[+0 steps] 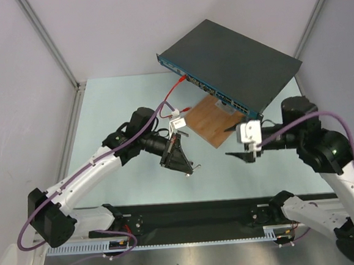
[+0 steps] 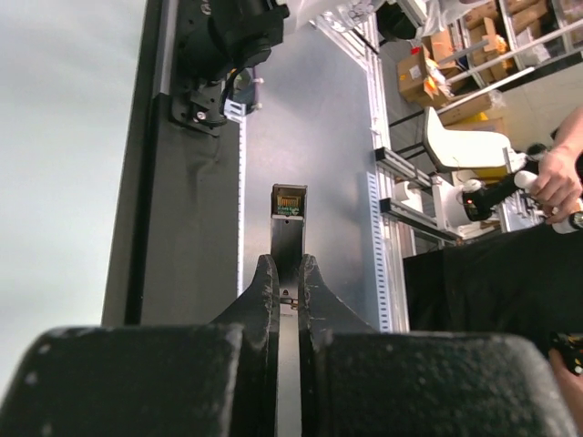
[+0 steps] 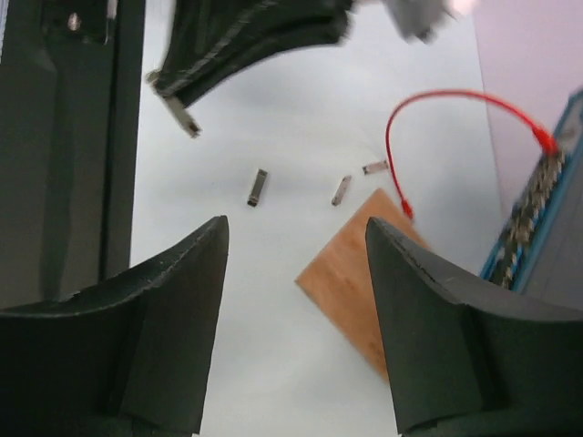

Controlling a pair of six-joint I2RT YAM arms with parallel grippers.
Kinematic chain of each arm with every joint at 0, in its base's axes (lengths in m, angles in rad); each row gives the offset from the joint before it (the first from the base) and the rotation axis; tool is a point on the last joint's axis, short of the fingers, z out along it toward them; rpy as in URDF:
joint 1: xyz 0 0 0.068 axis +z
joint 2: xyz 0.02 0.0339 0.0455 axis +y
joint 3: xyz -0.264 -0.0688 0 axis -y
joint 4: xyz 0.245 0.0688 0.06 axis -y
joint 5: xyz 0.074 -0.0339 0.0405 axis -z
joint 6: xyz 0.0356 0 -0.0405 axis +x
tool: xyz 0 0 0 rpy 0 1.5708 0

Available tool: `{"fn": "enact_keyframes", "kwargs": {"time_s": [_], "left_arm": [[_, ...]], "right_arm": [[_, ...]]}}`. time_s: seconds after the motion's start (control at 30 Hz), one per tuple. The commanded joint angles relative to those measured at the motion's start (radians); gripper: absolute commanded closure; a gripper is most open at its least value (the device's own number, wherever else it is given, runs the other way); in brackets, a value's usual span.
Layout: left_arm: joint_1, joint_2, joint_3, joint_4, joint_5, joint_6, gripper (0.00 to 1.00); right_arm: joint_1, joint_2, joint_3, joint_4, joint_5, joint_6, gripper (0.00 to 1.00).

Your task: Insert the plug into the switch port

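The switch (image 1: pixel 233 60) is a flat dark-grey box at the back right, and its blue front face (image 1: pixel 213 91) faces the arms. It shows at the right edge of the right wrist view (image 3: pixel 537 214). My left gripper (image 1: pixel 190 167) is shut on the plug (image 2: pixel 290 202), a slim dark metal piece with a small socket-like end, which sticks out past the fingertips (image 2: pixel 266 273). It hangs over the table, well short of the switch. My right gripper (image 1: pixel 233 142) is open and empty (image 3: pixel 296 232), in front of the switch's near corner.
A brown wooden board (image 1: pixel 212 122) lies partly under the switch and shows in the right wrist view (image 3: pixel 360 282). A red cable (image 1: pixel 172 91) runs from the switch's front face. Three small metal pieces (image 3: pixel 258 187) lie on the table near the board.
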Motion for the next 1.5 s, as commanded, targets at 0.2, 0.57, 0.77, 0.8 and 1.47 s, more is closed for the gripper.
{"fn": "enact_keyframes", "kwargs": {"time_s": [0.2,0.57,0.77,0.8,1.47], "left_arm": [[0.005,-0.019,-0.036,0.110,0.118,-0.130,1.00],[0.005,-0.010,-0.034,0.109,0.114,-0.124,1.00],[0.005,-0.008,-0.029,0.109,0.106,-0.121,1.00],[0.005,-0.008,-0.029,0.110,0.105,-0.123,1.00],[0.130,-0.158,-0.005,0.138,-0.113,-0.068,0.32]], "right_arm": [[0.600,0.002,-0.101,0.103,0.624,-0.270,0.38],[0.806,0.083,-0.132,0.166,0.708,-0.284,0.42],[0.818,0.123,-0.118,0.140,0.673,-0.240,0.48],[0.821,0.126,-0.121,0.140,0.670,-0.235,0.49],[0.769,0.174,-0.088,0.169,0.665,0.023,1.00]]}}
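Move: The plug, held in the left fingers and sticking out to the right, has its middle about 12 cm to the right hand's left, 4 cm back and 10 cm below it. From the left hand it is only some 3 cm to the right, 1 cm back and 1 cm down. On the table roughly 35 cm below the right hand lie a spare plug, 8 cm ahead and 10 cm left, and the wooden board, 22 cm ahead and 2 cm right. Leftward and down, about 10 cm each way and 5 cm back, the right hand comes to the plug's free end, turning some 35 degrees, slows, then shuts its open fingers on that end. The left hand holds almost still until the right has closed, then opens and starts to draw off forward and up, a couple of centimetres. ##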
